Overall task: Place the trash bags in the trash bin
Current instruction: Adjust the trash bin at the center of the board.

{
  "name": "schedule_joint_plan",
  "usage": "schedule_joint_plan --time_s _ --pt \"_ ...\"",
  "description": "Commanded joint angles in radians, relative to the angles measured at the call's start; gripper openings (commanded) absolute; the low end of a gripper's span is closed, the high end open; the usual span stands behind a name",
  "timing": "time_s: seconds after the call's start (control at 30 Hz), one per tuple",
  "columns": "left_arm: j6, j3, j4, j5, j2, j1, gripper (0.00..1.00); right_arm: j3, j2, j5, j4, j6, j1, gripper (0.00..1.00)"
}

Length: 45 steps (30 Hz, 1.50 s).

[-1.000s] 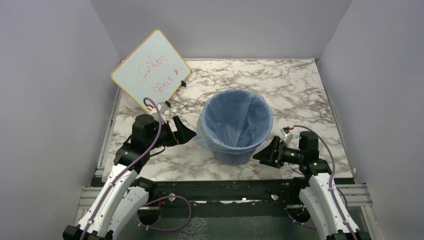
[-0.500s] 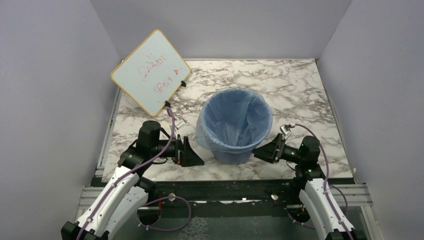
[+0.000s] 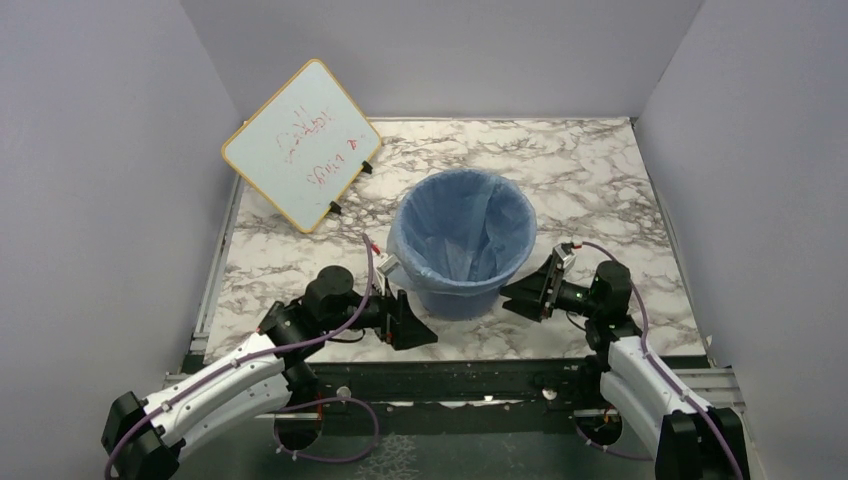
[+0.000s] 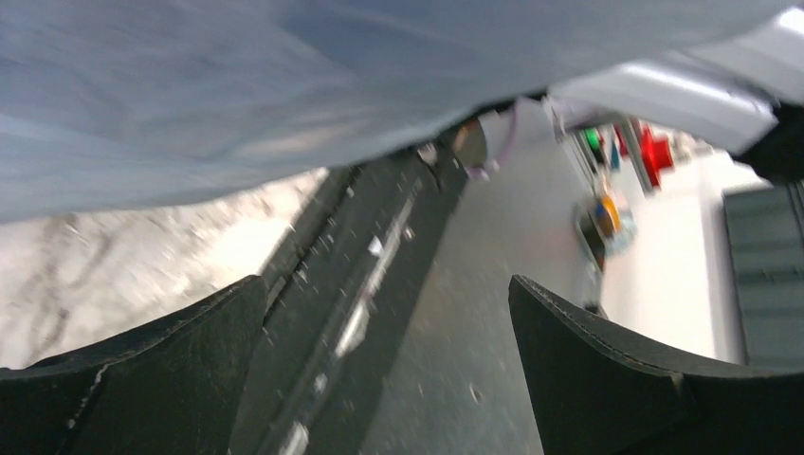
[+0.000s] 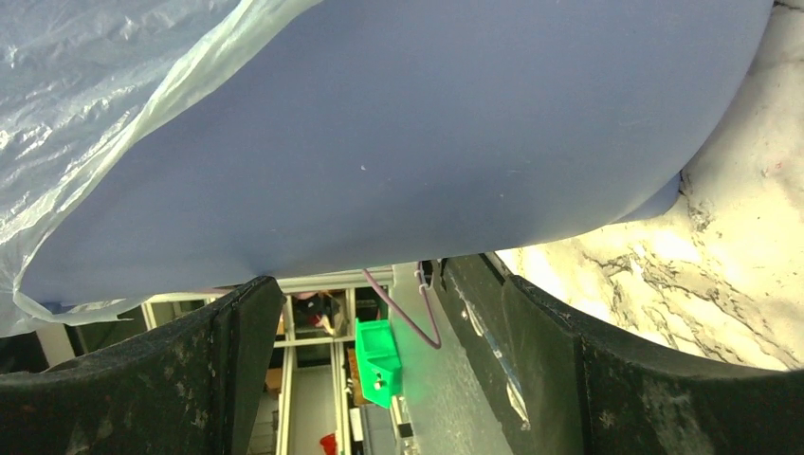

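The trash bin (image 3: 455, 300), a round blue bucket, stands mid-table. The trash bag (image 3: 460, 225), thin and light blue, lines its inside and folds over the rim. My left gripper (image 3: 418, 322) is raised at the bin's near-left side, open and empty. In the blurred left wrist view the bag (image 4: 190, 95) fills the top above the open gripper (image 4: 389, 313). My right gripper (image 3: 512, 297) is open beside the bin's right wall. In the right wrist view the bin wall (image 5: 455, 142) and a flap of bag (image 5: 95, 95) sit just above the empty gripper (image 5: 379, 322).
A white board (image 3: 300, 143) with red writing leans at the back left corner. Marble tabletop (image 3: 600, 180) stretches behind and to the right of the bin. A dark metal rail (image 3: 450, 375) runs along the near edge, close under both grippers.
My left arm swung across from the bin's left side to its near-left side by the table edge. The right gripper edged up along the bin's right side. The bin shifted slightly left.
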Motion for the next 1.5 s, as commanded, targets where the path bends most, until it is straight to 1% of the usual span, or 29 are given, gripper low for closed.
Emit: schedule_joint_plan --time_s 0.0,0.1,0.17,0.23,0.3,0.37,0.47,0.6,0.7,0.83,0.93,1.03,1.07,1.13,1.2,1.27,1.33,1.4,1.47 --pt "0.001 -0.005 0.252 -0.227 0.109 -0.015 0.99 0.031 0.000 0.056 0.057 -0.007 0.011 0.91" --pt "0.049 0.039 0.259 -0.312 0.187 -0.019 0.99 0.044 -0.019 0.063 -0.026 -0.058 0.011 0.91" --pt "0.080 0.066 0.256 -0.375 0.205 -0.019 0.99 0.085 -0.036 0.118 -0.211 -0.161 0.011 0.91" --pt "0.091 0.093 0.211 -0.465 0.214 -0.019 0.99 0.142 -0.046 0.213 -0.406 -0.246 0.011 0.91" --pt "0.105 0.115 0.156 -0.533 0.218 -0.019 0.99 0.176 -0.049 0.286 -0.496 -0.280 0.011 0.91" --pt "0.101 0.131 0.081 -0.597 0.218 -0.018 0.99 0.210 -0.045 0.348 -0.555 -0.312 0.011 0.91" --pt "0.112 0.143 0.016 -0.646 0.212 -0.018 0.99 0.276 -0.031 0.436 -0.646 -0.359 0.011 0.91" --pt "0.126 0.150 -0.046 -0.687 0.201 -0.016 0.99 0.354 -0.022 0.520 -0.722 -0.407 0.011 0.91" --pt "0.124 0.148 -0.102 -0.738 0.221 -0.007 0.99 0.384 -0.036 0.580 -0.758 -0.416 0.011 0.91" --pt "0.128 0.149 -0.125 -0.704 0.239 0.021 0.99 0.410 -0.063 0.666 -0.793 -0.440 0.011 0.91" --pt "0.124 0.137 -0.118 -0.665 0.217 0.021 0.99 0.453 -0.078 0.739 -0.845 -0.475 0.011 0.93" --pt "0.123 0.092 -0.066 -0.613 0.173 0.022 0.99 0.476 -0.070 0.659 -0.841 -0.533 0.011 0.94" --pt "0.130 0.078 -0.047 -0.599 0.166 0.022 0.99 0.466 -0.063 0.597 -0.815 -0.541 0.011 0.94" --pt "0.129 0.070 -0.022 -0.592 0.172 0.023 0.99 0.421 -0.049 0.383 -0.699 -0.558 0.011 0.93" --pt "0.130 0.074 0.001 -0.579 0.202 0.024 0.99 0.393 -0.030 0.290 -0.636 -0.544 0.011 0.93" --pt "0.129 0.083 0.050 -0.569 0.241 0.025 0.99 0.390 -0.022 0.271 -0.634 -0.558 0.011 0.93" --pt "0.138 0.095 0.098 -0.565 0.283 0.024 0.99 0.402 -0.023 0.292 -0.669 -0.585 0.011 0.93" --pt "0.154 0.134 0.109 -0.582 0.326 0.026 0.99 0.414 -0.026 0.328 -0.701 -0.598 0.011 0.93" --pt "0.174 0.181 0.108 -0.586 0.372 0.026 0.99 0.423 -0.029 0.414 -0.732 -0.583 0.011 0.93"
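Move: The bag-lined trash bin's middle lies about 14 cm ahead of the left hand and 7 cm to its right, nearly level in height. From the right hand, the bin's middle is some 7 cm ahead and 10 cm left, also about level. The whiteboard's middle is roughly 42 cm ahead of the left hand, 28 cm to its left and 14 cm lower. Open left hand advances some 12 cm towards the bin's left side; right hand 5 cm forward, veering right. ##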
